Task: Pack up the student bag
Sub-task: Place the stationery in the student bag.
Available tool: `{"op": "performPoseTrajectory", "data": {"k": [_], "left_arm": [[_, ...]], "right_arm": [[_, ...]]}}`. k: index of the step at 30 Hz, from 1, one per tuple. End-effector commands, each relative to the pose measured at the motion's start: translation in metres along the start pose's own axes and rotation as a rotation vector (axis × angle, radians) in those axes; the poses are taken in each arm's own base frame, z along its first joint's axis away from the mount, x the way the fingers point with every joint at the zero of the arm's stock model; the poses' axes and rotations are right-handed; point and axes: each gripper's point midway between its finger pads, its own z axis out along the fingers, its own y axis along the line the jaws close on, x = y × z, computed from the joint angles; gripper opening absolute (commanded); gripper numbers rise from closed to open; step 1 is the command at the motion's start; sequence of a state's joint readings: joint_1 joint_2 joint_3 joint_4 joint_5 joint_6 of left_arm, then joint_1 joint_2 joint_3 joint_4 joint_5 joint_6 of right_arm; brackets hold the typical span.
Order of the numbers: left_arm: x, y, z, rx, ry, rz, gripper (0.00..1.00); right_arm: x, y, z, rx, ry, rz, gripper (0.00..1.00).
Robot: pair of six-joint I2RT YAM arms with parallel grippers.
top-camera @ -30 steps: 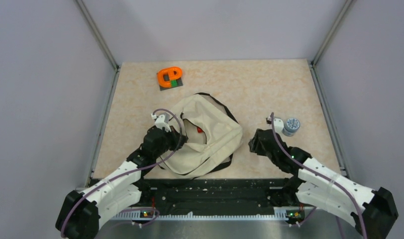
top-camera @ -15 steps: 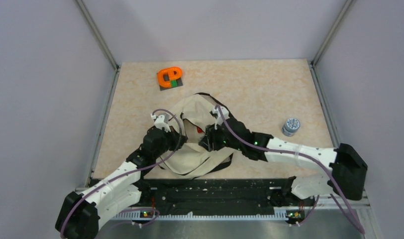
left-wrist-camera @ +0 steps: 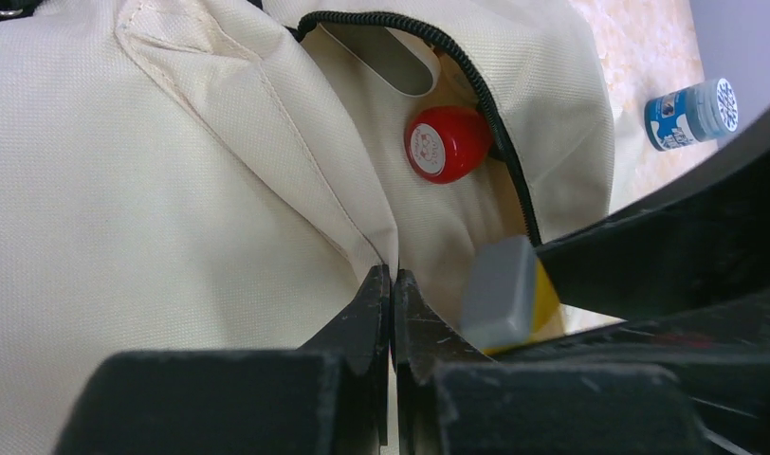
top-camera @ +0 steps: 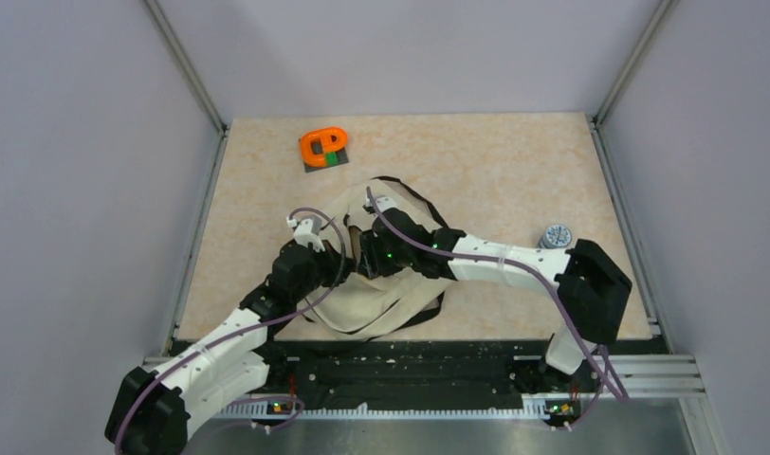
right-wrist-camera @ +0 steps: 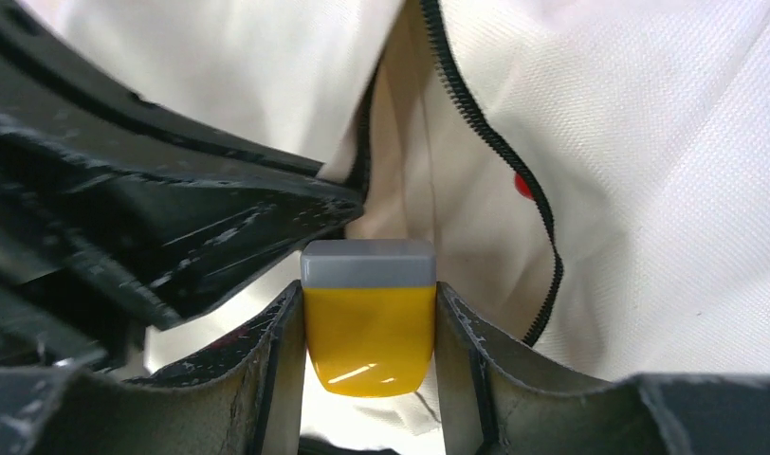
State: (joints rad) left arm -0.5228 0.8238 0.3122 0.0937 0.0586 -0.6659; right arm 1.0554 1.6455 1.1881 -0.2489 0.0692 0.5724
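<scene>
The student bag (top-camera: pixel 372 308) is a large beige fabric pack with a black zipper, lying at the table's middle with its mouth open. My left gripper (top-camera: pixel 346 256) (left-wrist-camera: pixel 392 284) is shut on the fabric edge of the bag (left-wrist-camera: pixel 173 190) beside the opening. My right gripper (top-camera: pixel 368 263) (right-wrist-camera: pixel 369 327) is shut on a yellow block with a grey cap (right-wrist-camera: pixel 369 322) (left-wrist-camera: pixel 509 294), held at the mouth of the bag (right-wrist-camera: pixel 647 142). A red round-capped item (left-wrist-camera: pixel 448 142) lies inside the opening.
A blue-and-white bottle (top-camera: pixel 555 234) (left-wrist-camera: pixel 689 112) stands on the table to the right of the bag. An orange holder on a dark base (top-camera: pixel 323 147) sits at the far left. Side walls border the tabletop.
My right arm has swung left from beside the bottle to the bag's mouth, where it meets the left gripper. The left arm and the bag stay put.
</scene>
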Motion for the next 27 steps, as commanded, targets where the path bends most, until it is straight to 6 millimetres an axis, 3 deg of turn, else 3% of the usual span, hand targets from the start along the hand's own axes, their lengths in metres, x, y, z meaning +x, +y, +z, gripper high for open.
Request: {"op": "performPoseTrajectory", "data": {"k": [1,15,27], "left_arm": [[-0.020,-0.014,-0.004,0.033,-0.056,0.006,0.00],[-0.018,-0.014,-0.004,0.036,-0.052,0.007,0.00],[-0.018,-0.013,-0.002,0.035,-0.049,0.002,0.00]], "right_arm": [[-0.014,-0.006,0.006,0.047,-0.016,0.044,0.00],[-0.041,-0.030,0.048,0.179,-0.082,0.035,0.00],[-0.070,-0.057,0.052,0.326,-0.235,-0.031,0.04]]}}
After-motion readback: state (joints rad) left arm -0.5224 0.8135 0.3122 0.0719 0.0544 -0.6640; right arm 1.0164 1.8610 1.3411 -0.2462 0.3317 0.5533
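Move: My right hand holds the yellow-and-grey block above the bag, about 6 cm short of the middle of the bag opening, which lies 1 cm to the right and some 5 cm below. The red stamp in the opening is 7 cm ahead, 3 cm right and 7 cm below. My left hand, pinching the bag's edge, is about 4 cm to the left, level and 2 cm lower. From that left hand, the opening is 5 cm ahead, 5 cm right and 4 cm below. I dip my right hand, then push the held block forward about 7 cm, sinking 3 to 4 cm overall, into the bag opening and under its zippered flap, turning the wrist some 15 degrees clockwise. The right fingers keep their grip; my left hand stays put, still pinching the bag's edge. ##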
